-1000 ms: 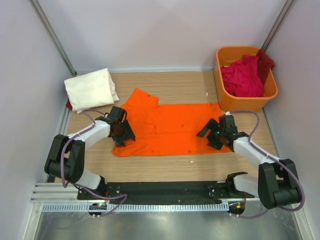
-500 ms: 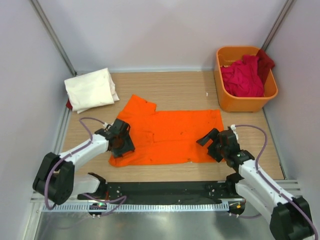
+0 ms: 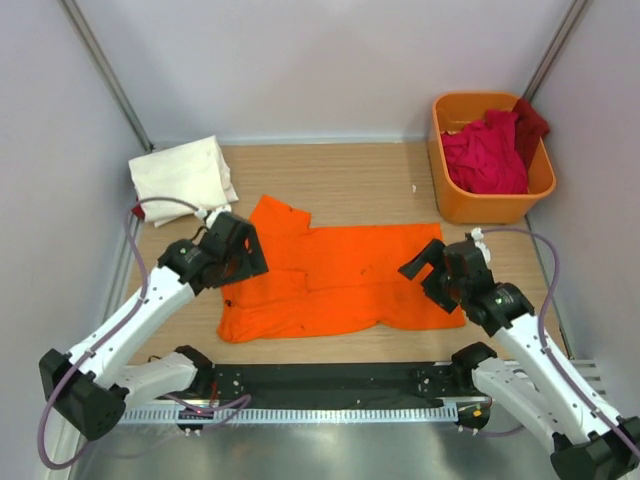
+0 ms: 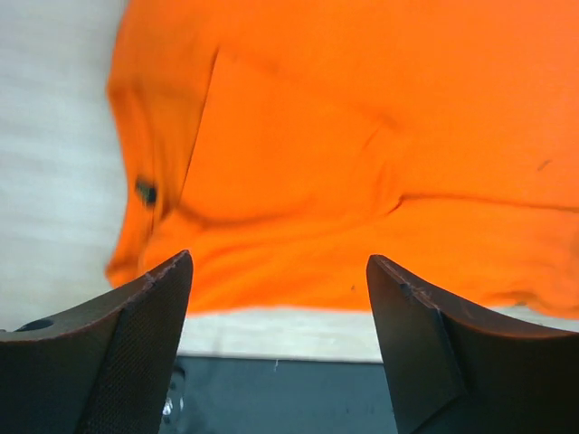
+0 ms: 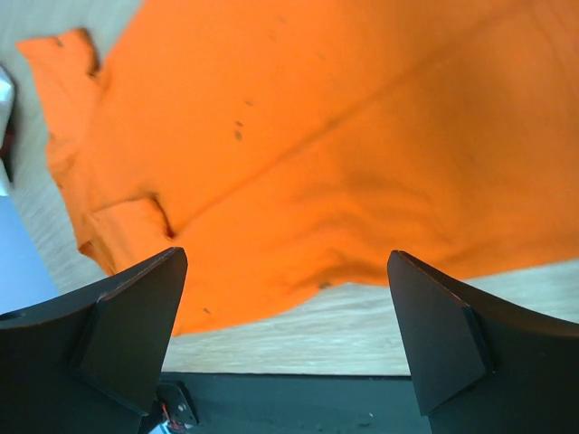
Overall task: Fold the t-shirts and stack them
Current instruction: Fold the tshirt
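Note:
The bright orange t-shirt (image 3: 340, 278) lies spread flat on the wooden table, one sleeve pointing to the far left. It fills the left wrist view (image 4: 362, 136) and the right wrist view (image 5: 298, 154). My left gripper (image 3: 238, 252) hovers open and empty over the shirt's left side (image 4: 279, 260). My right gripper (image 3: 433, 268) hovers open and empty over its right edge (image 5: 285, 256). The cream-white t-shirt (image 3: 182, 178) lies folded at the far left. Crimson and dark red t-shirts (image 3: 487, 155) are heaped in the tub.
The rigid orange plastic tub (image 3: 441, 165) stands at the far right corner. A dark red bit of cloth (image 3: 137, 209) peeks from under the cream-white shirt. The black base rail (image 3: 330, 382) runs along the near edge, just below the orange shirt's hem.
The orange shirt has slid toward the near edge. Both grippers have lifted off its left and right sides and now hang above it, open.

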Motion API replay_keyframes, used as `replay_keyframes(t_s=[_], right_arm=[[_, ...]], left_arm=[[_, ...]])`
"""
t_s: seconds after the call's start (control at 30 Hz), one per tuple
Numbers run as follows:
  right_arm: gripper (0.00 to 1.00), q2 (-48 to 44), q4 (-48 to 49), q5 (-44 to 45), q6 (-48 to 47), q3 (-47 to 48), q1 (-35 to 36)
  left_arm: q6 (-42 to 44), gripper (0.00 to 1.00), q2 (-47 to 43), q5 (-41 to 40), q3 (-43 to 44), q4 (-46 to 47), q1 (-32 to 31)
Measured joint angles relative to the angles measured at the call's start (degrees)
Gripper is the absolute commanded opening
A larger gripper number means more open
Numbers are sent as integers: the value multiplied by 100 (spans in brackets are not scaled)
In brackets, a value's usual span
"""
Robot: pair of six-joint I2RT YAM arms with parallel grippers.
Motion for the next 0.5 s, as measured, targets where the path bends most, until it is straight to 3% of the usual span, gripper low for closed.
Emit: replay_keyframes(t_s=[0.1,0.23,0.37,0.5], right_arm=[[100,601,96,177,-481,719,0],[100,1248,160,286,-1029,1401,0],[100,1453,151,223,-1316,1725,0],[100,1292,26,68,-1447,1714,0]], left_arm=[[627,81,579,-79,772,350,302],[1241,79,1735,234,1508,1161,1233],[1683,77,3423,894,2483,1829,2096],[2046,71,5171,1655,3934,2177,2446]])
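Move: The shirt's far-left sleeve corner lies some 27 cm ahead of the left hand, about 4 cm to its right and 13 cm below. The folded white cloth is around 35 cm ahead and 20 cm left of that hand. The middle of the orange shirt's body is about 5 cm ahead and 18 cm right. From the right hand, the sleeve corner is some 26 cm ahead, 30 cm left and 10 cm down. Touching nothing, the left hand sweeps fast forward, about 28 cm, above the shirt's left end towards the far sleeve corner, arching up some 4 cm before sinking again to a little below its starting height. Its fingers stay wide open. The right hand lifts about 7 cm off to one side and reaches some 5 cm forward above the shirt's right end, fingers still fully open, wrist turning about 10 degrees counter-clockwise. ##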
